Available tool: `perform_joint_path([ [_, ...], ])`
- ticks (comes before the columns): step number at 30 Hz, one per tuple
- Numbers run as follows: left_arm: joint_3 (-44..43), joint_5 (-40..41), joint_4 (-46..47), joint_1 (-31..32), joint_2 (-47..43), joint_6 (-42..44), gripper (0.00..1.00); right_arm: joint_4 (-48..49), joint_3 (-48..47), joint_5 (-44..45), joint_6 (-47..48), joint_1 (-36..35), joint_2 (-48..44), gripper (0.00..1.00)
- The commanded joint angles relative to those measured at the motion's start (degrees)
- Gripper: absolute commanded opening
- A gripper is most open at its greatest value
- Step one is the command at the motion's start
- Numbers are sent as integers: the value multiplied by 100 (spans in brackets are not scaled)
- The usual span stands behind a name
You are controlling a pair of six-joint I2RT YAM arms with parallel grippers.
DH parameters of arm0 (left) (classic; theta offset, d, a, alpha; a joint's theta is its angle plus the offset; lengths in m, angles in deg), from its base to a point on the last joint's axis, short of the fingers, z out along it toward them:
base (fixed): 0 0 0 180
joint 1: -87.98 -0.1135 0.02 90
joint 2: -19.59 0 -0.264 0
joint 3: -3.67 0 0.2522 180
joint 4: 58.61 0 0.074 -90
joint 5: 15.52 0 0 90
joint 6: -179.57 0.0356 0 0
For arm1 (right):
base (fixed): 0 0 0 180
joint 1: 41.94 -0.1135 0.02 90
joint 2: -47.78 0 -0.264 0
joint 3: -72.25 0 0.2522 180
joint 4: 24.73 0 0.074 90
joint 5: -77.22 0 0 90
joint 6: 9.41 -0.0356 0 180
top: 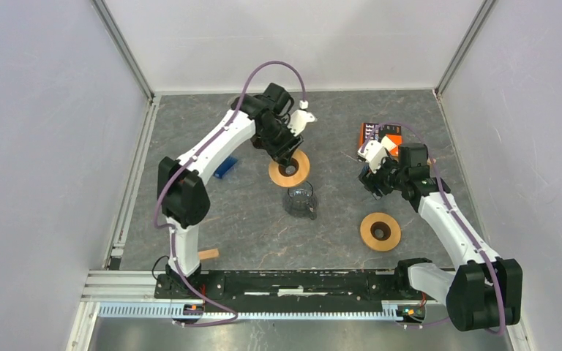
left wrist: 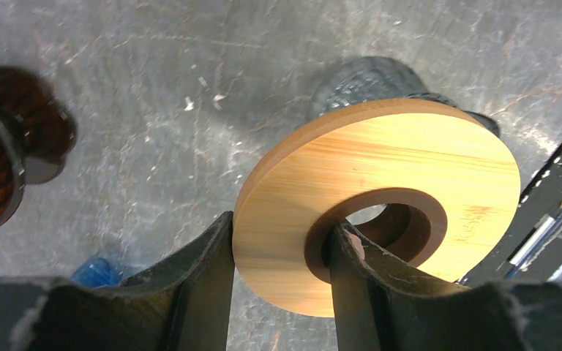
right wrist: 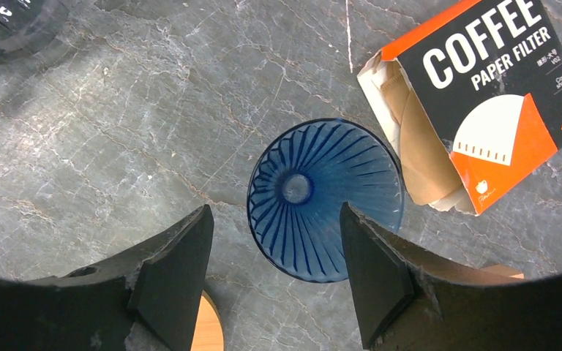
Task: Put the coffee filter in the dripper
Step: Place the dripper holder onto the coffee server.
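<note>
The coffee filters are brown papers sticking out of an open orange and black box, which lies at the back right. A blue ribbed glass dripper stands on the table beside the box. My right gripper hangs open above it with nothing between its fingers, and it shows in the top view too. My left gripper is shut on a wooden ring, with one finger outside the rim and the other through the hole. The ring is held above the table's middle.
A smoky grey glass vessel stands just in front of the held ring and shows below it. A second wooden ring lies at the near right. A dark brown glass piece sits at the left. A small blue object lies by the left arm.
</note>
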Motion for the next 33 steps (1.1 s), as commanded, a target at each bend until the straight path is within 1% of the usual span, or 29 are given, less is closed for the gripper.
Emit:
perform_joint_path([
  [1, -612, -198, -609, 333, 291, -438, 27, 216, 21, -58, 22, 100, -171, 70],
  [9, -625, -165, -676, 613, 513, -557, 30, 221, 34, -74, 48, 139, -154, 70],
  [15, -790, 88, -671, 750, 767, -619, 32, 216, 52, -74, 63, 143, -188, 70],
  [22, -871, 295, -670, 786, 955, -623, 32, 197, 52, -121, 81, 149, -167, 70],
  [33, -862, 352, -672, 849, 1053, -662, 39, 169, 60, -120, 119, 149, -136, 70],
])
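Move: The left gripper already holds the wooden dripper holder by its ring. The coffee server's middle lies about 7 cm back, 4 cm to the right and 10 cm below that hand. The brown dripper stands roughly 12 cm ahead and 7 cm left of the hand; the blue scoop is about 3 cm ahead and 17 cm left. From the idle right hand, the server lies some 23 cm left, 3 cm back and 6 cm below. Bring the left gripper back and to the right, about 4 cm each way and sinking slightly, until the holder hangs over the server's mouth. Then lower it nearly straight, for some 5 cm of descent in all, easing to a stop near the rim. Tilt the fingers about 10 degrees steeper on the way and keep the pinch on the ring unchanged. ##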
